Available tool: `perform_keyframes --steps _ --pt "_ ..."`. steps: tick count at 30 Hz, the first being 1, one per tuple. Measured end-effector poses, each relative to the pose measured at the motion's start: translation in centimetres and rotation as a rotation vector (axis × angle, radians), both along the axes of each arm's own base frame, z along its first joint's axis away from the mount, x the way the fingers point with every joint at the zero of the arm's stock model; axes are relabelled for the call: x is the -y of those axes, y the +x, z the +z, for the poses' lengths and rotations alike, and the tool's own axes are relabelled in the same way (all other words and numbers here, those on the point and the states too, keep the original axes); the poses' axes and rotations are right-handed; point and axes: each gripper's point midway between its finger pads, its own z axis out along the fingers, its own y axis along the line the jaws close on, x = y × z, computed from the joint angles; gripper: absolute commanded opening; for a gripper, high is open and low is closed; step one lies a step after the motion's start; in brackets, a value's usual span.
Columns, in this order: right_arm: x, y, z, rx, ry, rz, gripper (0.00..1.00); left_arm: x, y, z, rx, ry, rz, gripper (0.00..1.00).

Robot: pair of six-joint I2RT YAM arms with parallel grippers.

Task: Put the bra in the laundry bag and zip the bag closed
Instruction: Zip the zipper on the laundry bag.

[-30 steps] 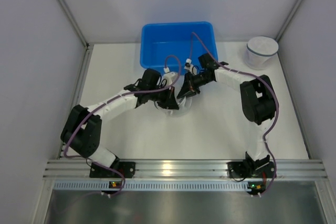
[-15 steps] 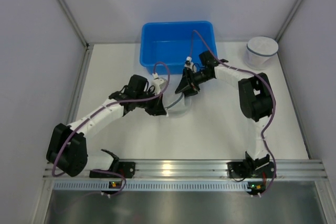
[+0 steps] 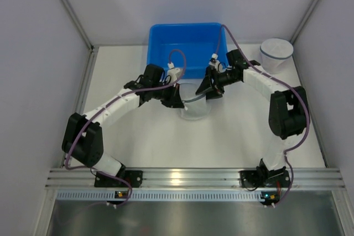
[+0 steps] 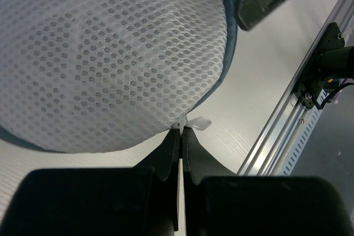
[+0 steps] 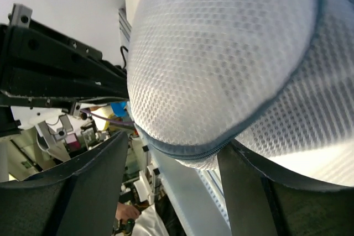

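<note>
The laundry bag (image 3: 193, 106) is a rounded white mesh pouch with a grey-blue zipper seam (image 5: 182, 150), and it sits between my two grippers at mid-table. My left gripper (image 4: 181, 130) is shut on a small white tab (image 4: 198, 123) at the bag's lower edge, with the mesh (image 4: 110, 53) bulging above it. My right gripper (image 5: 171, 172) stands open on the bag's far right side. The zippered edge lies between its spread fingers (image 5: 94, 183), apart from them. The bra is hidden from every view.
A blue bin (image 3: 185, 42) stands at the back, just behind both grippers. A white round container with a dark rim (image 3: 275, 53) sits at the back right. The aluminium rail (image 3: 182, 179) runs along the near edge.
My right gripper has opened and let go of the bag, shifting a little right. My left gripper, still shut on the tab, has carried the bag slightly back.
</note>
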Motion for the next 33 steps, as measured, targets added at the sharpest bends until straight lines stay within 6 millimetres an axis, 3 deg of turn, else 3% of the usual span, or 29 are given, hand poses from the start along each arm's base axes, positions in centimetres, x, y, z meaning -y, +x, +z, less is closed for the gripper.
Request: perform_keyframes --steps 3,11,17,20,26,33 --pt "0.4 -0.9 0.1 -0.009 -0.012 -0.006 0.74 0.4 0.3 -0.1 -0.008 0.000 -0.001 0.00" --pt "1.7 -0.3 -0.9 -0.008 -0.068 -0.043 0.76 0.6 0.2 -0.1 -0.009 0.001 -0.007 0.00" --pt "5.5 1.0 -4.1 0.051 -0.305 -0.140 0.77 0.5 0.2 -0.1 0.005 0.005 -0.013 0.00" --pt "6.6 0.6 -3.6 0.053 -0.324 -0.167 0.77 0.5 0.2 -0.1 0.008 0.007 -0.010 0.00" --pt "4.7 -0.9 -0.2 0.013 -0.141 -0.176 0.86 0.6 0.2 -0.2 0.005 0.010 -0.007 0.00" --pt "1.9 -4.3 -1.1 -0.222 -0.026 -0.157 0.89 1.0 -0.2 -0.1 -0.010 0.006 -0.009 0.00"
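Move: The right hand, fingers already partly open, has the near end of the bag's zip only about 1 cm to its left and roughly level with the finger gap. From this hand the laundry bag's middle is some 5 cm left, 3 cm back and 3 cm below, the white tab about 10 cm left and 4 cm back, and the blue bin about 8 cm left, 21 cm ahead and lower. For the left hand, pinching that tab, the same zip end is about 10 cm right and 4 cm ahead. Rightward and down first, the right hand backs off about 6 cm from the bag's zip end while its fingers tip some 20 degrees lower; it then rises and returns left and back, levelling again, to end about 4 cm nearer the base with a slight roll. Its fingers open wider around the bag's edge without closing. The left hand stays almost in place and keeps pinching the white tab. ##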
